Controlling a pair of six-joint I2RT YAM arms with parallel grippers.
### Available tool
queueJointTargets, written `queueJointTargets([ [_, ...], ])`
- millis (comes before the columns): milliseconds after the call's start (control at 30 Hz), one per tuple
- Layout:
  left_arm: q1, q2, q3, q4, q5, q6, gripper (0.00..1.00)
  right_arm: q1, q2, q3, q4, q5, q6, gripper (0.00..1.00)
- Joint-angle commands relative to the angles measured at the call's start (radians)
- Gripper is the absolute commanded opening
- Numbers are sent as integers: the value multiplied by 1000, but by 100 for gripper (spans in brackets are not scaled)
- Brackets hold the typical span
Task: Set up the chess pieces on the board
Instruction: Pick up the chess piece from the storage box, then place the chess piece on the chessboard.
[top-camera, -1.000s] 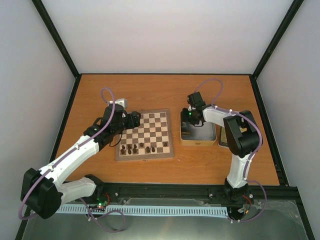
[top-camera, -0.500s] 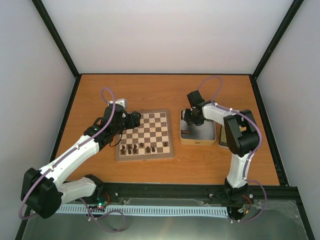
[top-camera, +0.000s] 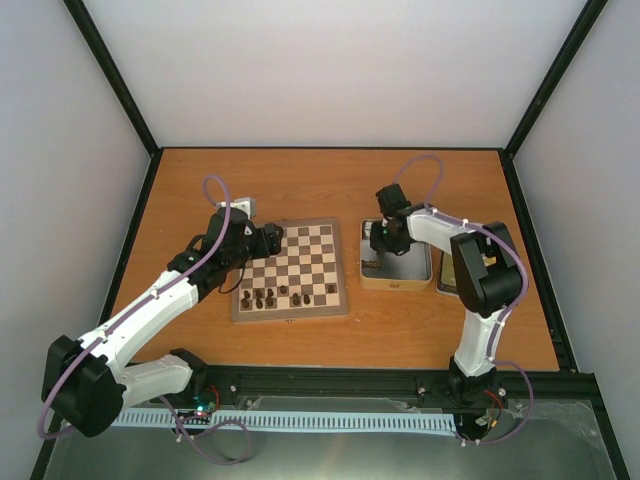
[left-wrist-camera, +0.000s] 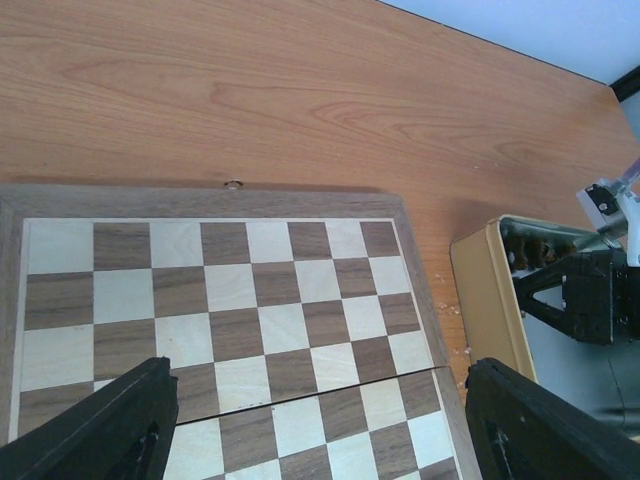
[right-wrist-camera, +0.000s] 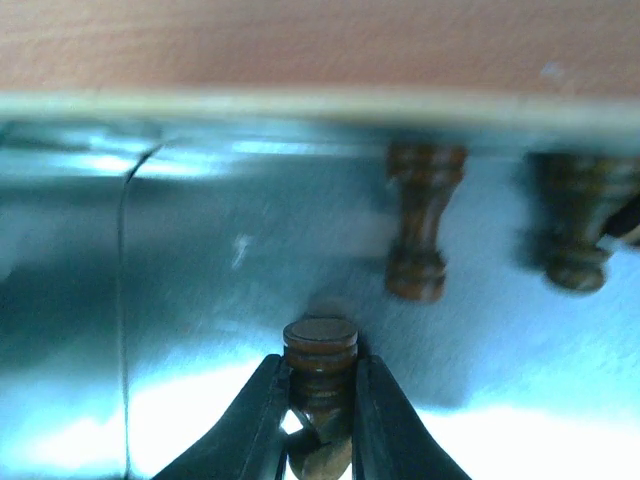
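The chessboard (top-camera: 292, 268) lies at mid table and fills the left wrist view (left-wrist-camera: 230, 300). Several dark brown chess pieces (top-camera: 272, 296) stand on its near rows. No cream-white pieces show. My left gripper (top-camera: 272, 240) hovers over the board's far left edge, open and empty (left-wrist-camera: 320, 420). My right gripper (top-camera: 377, 240) is down inside the gold tin (top-camera: 396, 280). It is shut (right-wrist-camera: 320, 400) on a dark brown chess piece (right-wrist-camera: 320, 345), base towards the tin wall. Two more dark pieces (right-wrist-camera: 420, 235) lie in the tin beyond it.
The gold tin stands just right of the board, its wall seen in the left wrist view (left-wrist-camera: 490, 300). Another gold tin (top-camera: 443, 285) sits right of it, mostly hidden by the right arm. Black frame rails border the wooden table (top-camera: 300, 180).
My right gripper has shifted slightly right and nearer inside the gold tin. The left arm has not moved.
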Motion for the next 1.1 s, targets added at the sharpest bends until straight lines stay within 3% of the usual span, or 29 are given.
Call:
queueJointTargets([
  [0,5,-20,12,37,63,39,80,-5,-90,-62,14,-149,11,5],
  [300,5,-26,-44,205,332,72,80,-6,-334,-261,250,-289,401,7],
  [400,4,-12,-55,247,401,60,80,4,-385,-285,317,-345,462,7],
  [567,6,2,-42,249,437,-11,81,63,-423,-233,310,-396,317,8],
  [767,7,8,-24,288,541,-140,83,165,-448,-209,342,-538,-64,8],
  [1067,45,17,-29,297,634,-213,84,211,-421,-140,351,-694,-261,9],
])
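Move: Beside the left wall of the storage box, the right hand already grips a chess piece. The left gripper it is taken to waits about 27 cm to its left, 6 cm back and 15 cm higher; the chessboard's middle is some 26 cm left and 8 cm back. One lying piece is about 5 cm ahead and 3 cm right of the right hand, another 7 cm back and 2 cm left. From the left hand, the gripped piece is 27 cm right, 6 cm ahead and 15 cm down. Keeping its pinch on the chess piece, the right hand backs off a little, lifts it out of the storage box by some 17 cm, then swings left about 15 cm and back 10 cm, its fingers turning to point left. Meanwhile the left hand, still open, comes right about 8 cm to meet it, rising and drawing back slightly as it turns clockwise and rolls. ##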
